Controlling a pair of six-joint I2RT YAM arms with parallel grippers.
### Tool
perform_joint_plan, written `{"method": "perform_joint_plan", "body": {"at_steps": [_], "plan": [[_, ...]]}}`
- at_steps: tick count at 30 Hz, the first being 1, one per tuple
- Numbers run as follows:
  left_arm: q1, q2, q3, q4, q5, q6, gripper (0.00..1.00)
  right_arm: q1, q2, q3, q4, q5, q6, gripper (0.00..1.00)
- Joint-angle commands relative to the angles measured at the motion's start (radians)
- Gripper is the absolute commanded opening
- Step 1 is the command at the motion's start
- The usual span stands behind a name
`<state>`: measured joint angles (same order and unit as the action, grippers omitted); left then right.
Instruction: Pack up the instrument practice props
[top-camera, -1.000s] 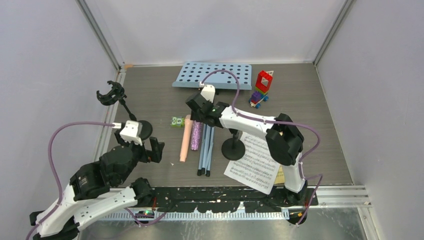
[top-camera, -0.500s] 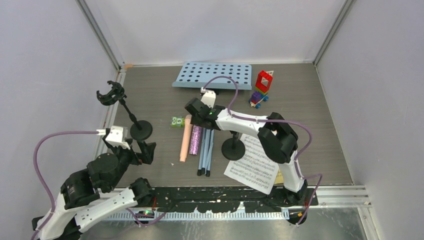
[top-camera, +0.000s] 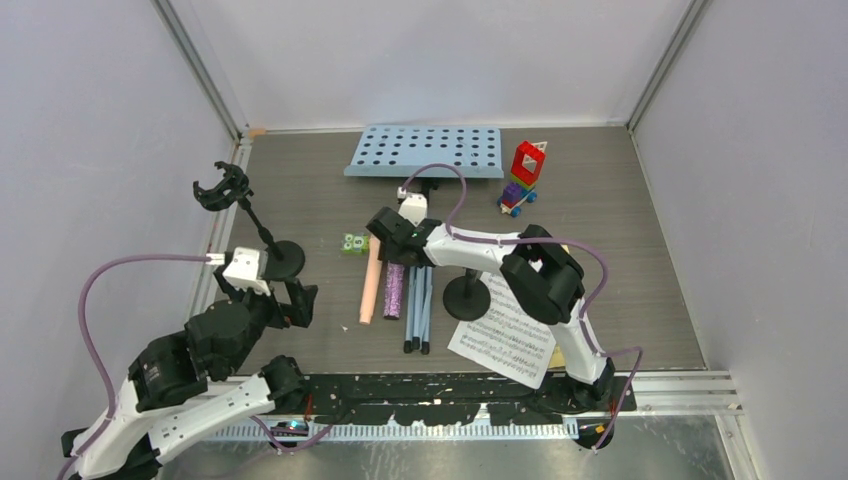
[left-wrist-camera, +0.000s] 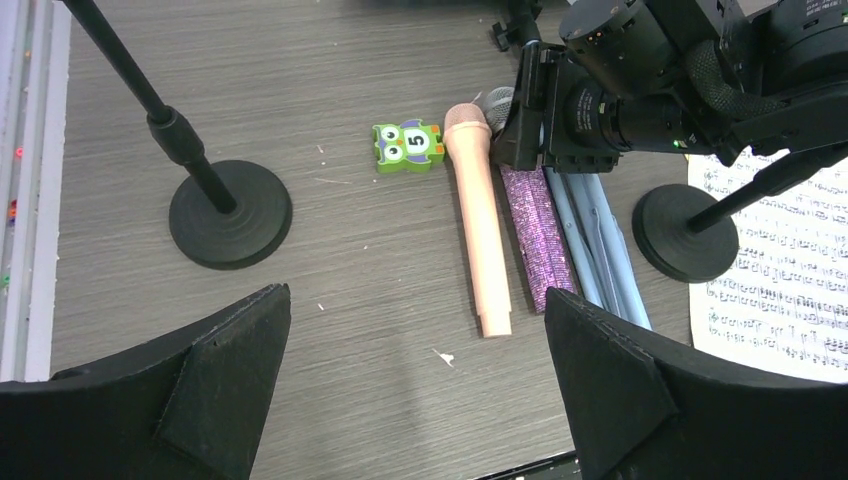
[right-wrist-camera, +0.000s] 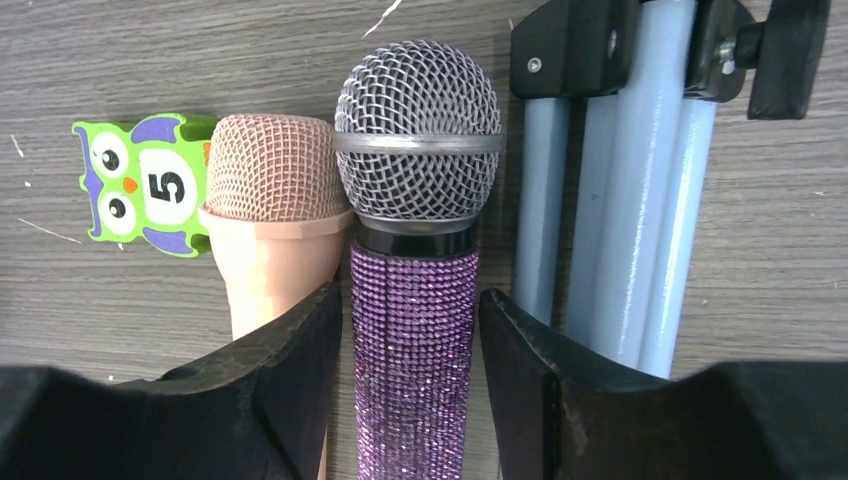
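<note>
The purple glitter microphone (right-wrist-camera: 415, 380) lies on the table between the peach microphone (right-wrist-camera: 265, 230) and the pale-blue tripod legs (right-wrist-camera: 620, 230). My right gripper (right-wrist-camera: 412, 295) straddles its handle just below the mesh head, jaws open with a thin gap on each side. From above, that gripper (top-camera: 395, 250) sits over the heads of both microphones. The perforated music rack (top-camera: 425, 152) lies at the back. One black mic holder (top-camera: 283, 258) stands left, another (top-camera: 467, 297) on the score sheets (top-camera: 510, 325). My left gripper (left-wrist-camera: 415, 295) hovers wide open, holding nothing, over bare table.
A green owl block (top-camera: 352, 243) lies beside the peach microphone's head. A colourful brick car (top-camera: 522, 175) stands at the back right. Walls close in the left, back and right sides. The left holder's clip (top-camera: 220, 188) leans toward the left wall.
My right gripper has moved down and slightly nearer over the purple microphone and its jaws have eased apart. The left arm has barely moved.
</note>
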<state>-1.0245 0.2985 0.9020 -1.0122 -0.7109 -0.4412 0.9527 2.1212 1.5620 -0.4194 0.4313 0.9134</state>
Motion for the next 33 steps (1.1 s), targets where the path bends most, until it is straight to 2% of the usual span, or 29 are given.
{"method": "perform_joint_plan", "body": {"at_steps": [1,4,10,15,18,22,24,26,30,33], "plan": [[0.005,-0.023,0.005,0.014,-0.008,0.0,1.0,0.001,-0.027,0.014,-0.02,0.019,-0.006,0.61],[0.004,-0.011,0.003,0.017,-0.008,0.001,1.0,0.001,-0.046,0.027,-0.03,0.018,-0.016,0.64],[0.005,0.032,0.005,0.03,0.004,-0.012,1.0,0.001,-0.122,0.072,-0.081,0.051,-0.077,0.64],[0.003,0.081,0.003,0.046,0.034,0.0,1.0,0.001,-0.229,0.116,-0.128,0.052,-0.179,0.65],[0.004,0.118,-0.006,0.061,0.059,0.007,1.0,-0.001,-0.286,0.144,-0.168,0.003,-0.26,0.67],[0.004,0.171,0.0,0.051,0.073,0.006,1.0,-0.009,-0.341,0.196,-0.279,-0.026,-0.349,0.79],[0.005,0.187,-0.002,0.052,0.085,0.007,1.0,-0.029,-0.377,0.206,-0.329,-0.036,-0.375,0.93],[0.004,0.196,-0.002,0.053,0.097,0.014,1.0,-0.083,-0.409,0.217,-0.381,-0.094,-0.378,1.0],[0.003,0.203,-0.005,0.056,0.096,0.013,1.0,-0.256,-0.491,0.189,-0.455,-0.208,-0.373,1.0],[0.004,0.21,-0.005,0.053,0.1,0.01,1.0,-0.438,-0.614,0.071,-0.431,-0.339,-0.322,1.0]]}}
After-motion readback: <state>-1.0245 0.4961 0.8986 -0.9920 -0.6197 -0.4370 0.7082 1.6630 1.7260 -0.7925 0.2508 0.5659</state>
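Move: The right hand sits low around the top of the purple microphone's handle, whose middle is about 5 cm back and 1 cm below. The peach microphone lies roughly 5 cm left and 5 cm back, the folded music stand's legs about 6 cm right and 4 cm back; the right microphone stand is some 17 cm right and 10 cm back. From the left hand, the purple microphone lies roughly 14 cm ahead, 14 cm right and 22 cm below. Upwards, after a slow start, the right hand lifts some 22 cm off the purple microphone, its already slackened fingers easing wider and then fully open. Near the top it swings about 12 cm right over the folded stand's legs, with slight forward travel at the end, the wrist tipped up roughly 10 degrees. The open left hand later drifts right and down towards the microphones. ##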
